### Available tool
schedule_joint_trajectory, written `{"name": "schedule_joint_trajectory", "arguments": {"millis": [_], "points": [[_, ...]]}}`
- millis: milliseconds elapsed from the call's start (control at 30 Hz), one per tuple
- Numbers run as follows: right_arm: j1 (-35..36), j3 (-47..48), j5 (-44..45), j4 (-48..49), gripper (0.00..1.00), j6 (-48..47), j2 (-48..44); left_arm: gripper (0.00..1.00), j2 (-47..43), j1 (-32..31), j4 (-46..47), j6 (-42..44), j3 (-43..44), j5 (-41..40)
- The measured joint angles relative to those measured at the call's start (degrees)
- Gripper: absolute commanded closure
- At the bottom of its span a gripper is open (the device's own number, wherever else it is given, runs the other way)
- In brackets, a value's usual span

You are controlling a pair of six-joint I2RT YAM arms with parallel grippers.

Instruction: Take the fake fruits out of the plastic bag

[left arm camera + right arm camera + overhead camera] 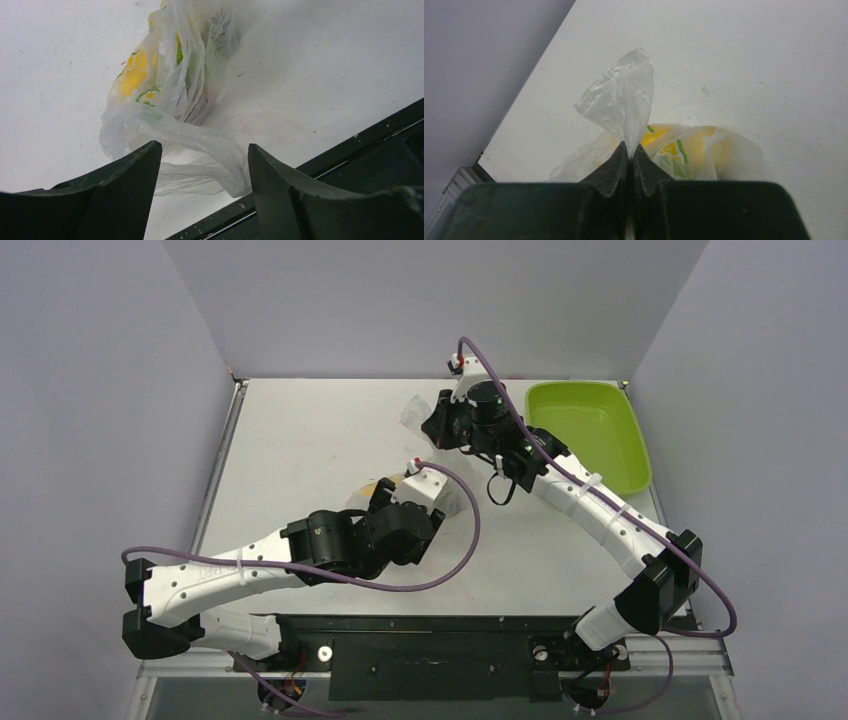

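Note:
The plastic bag (412, 412) lies crumpled on the table between my two arms. In the right wrist view my right gripper (630, 150) is shut on a thin tuft of the bag's film (624, 95), which stands up above the fingertips. Yellow fake fruits (704, 145) show through the film just beyond. In the left wrist view my left gripper (202, 152) is open, and a loose fold of the bag (200, 160) lies between its fingers. A yellow fruit (135, 75) shows through the film further on. No fruit lies outside the bag.
A lime-green tray (585, 425) stands at the back right of the table, with nothing in it. The black rail (350, 145) at the table's near edge runs close to the left fingers. Grey walls close in the table on three sides.

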Motion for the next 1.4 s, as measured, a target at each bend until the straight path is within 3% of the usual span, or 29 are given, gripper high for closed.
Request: {"name": "schedule_joint_trajectory", "arguments": {"millis": [433,767,867,1033,1167,1233,1400], "points": [[0.0,-0.28,-0.02,0.35,1.0,0.02,0.0,0.37,3.65,2.56,-1.99,-0.5,-0.83,4.52],[0.0,-0.28,-0.07,0.37,1.0,0.0,0.0,0.35,5.62,6.97,-1.7,0.42,-2.75,13.84],[0.0,-0.28,-0.09,0.42,1.0,0.02,0.0,0.42,6.78,8.57,-1.49,0.72,-3.63,16.35],[0.0,-0.28,-0.24,0.81,1.0,0.02,0.0,0.76,7.06,12.59,0.5,1.14,-5.31,19.89],[0.0,-0.28,-0.24,0.87,1.0,0.0,0.0,0.95,6.51,15.32,3.04,1.86,-6.62,22.88],[-0.02,-0.28,-0.24,1.05,1.0,0.02,0.0,1.0,5.42,16.26,3.89,2.03,-7.28,23.69],[-0.11,-0.11,-0.33,1.49,1.0,0.0,0.28,1.0,-0.09,17.46,4.66,1.55,-7.54,20.94]]}}
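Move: The loose film at the near end of the plastic bag hangs almost under the left hand's open fingers, about 9 cm below and 2 cm ahead. The fruits in the bag lie roughly 9 cm ahead of that hand, level with it sideways and some 15 cm lower; the bag's twisted neck is about 15 cm ahead, 4 cm to its right and 3 cm above. From the right hand, which holds that neck, the loose film is some 13 cm back, 4 cm left and 12 cm down. Down goes the left hand, nearly straight, about 9 cm onto the bag's loose film, its fingers open and tipping some 20 degrees further downward. Near the bottom it eases 2 cm forward and shuts, pinching the film between its fingertips, then rises about 3 cm, drifting forward and left. The right hand stays put, keeping its pinch on the bag's neck. ##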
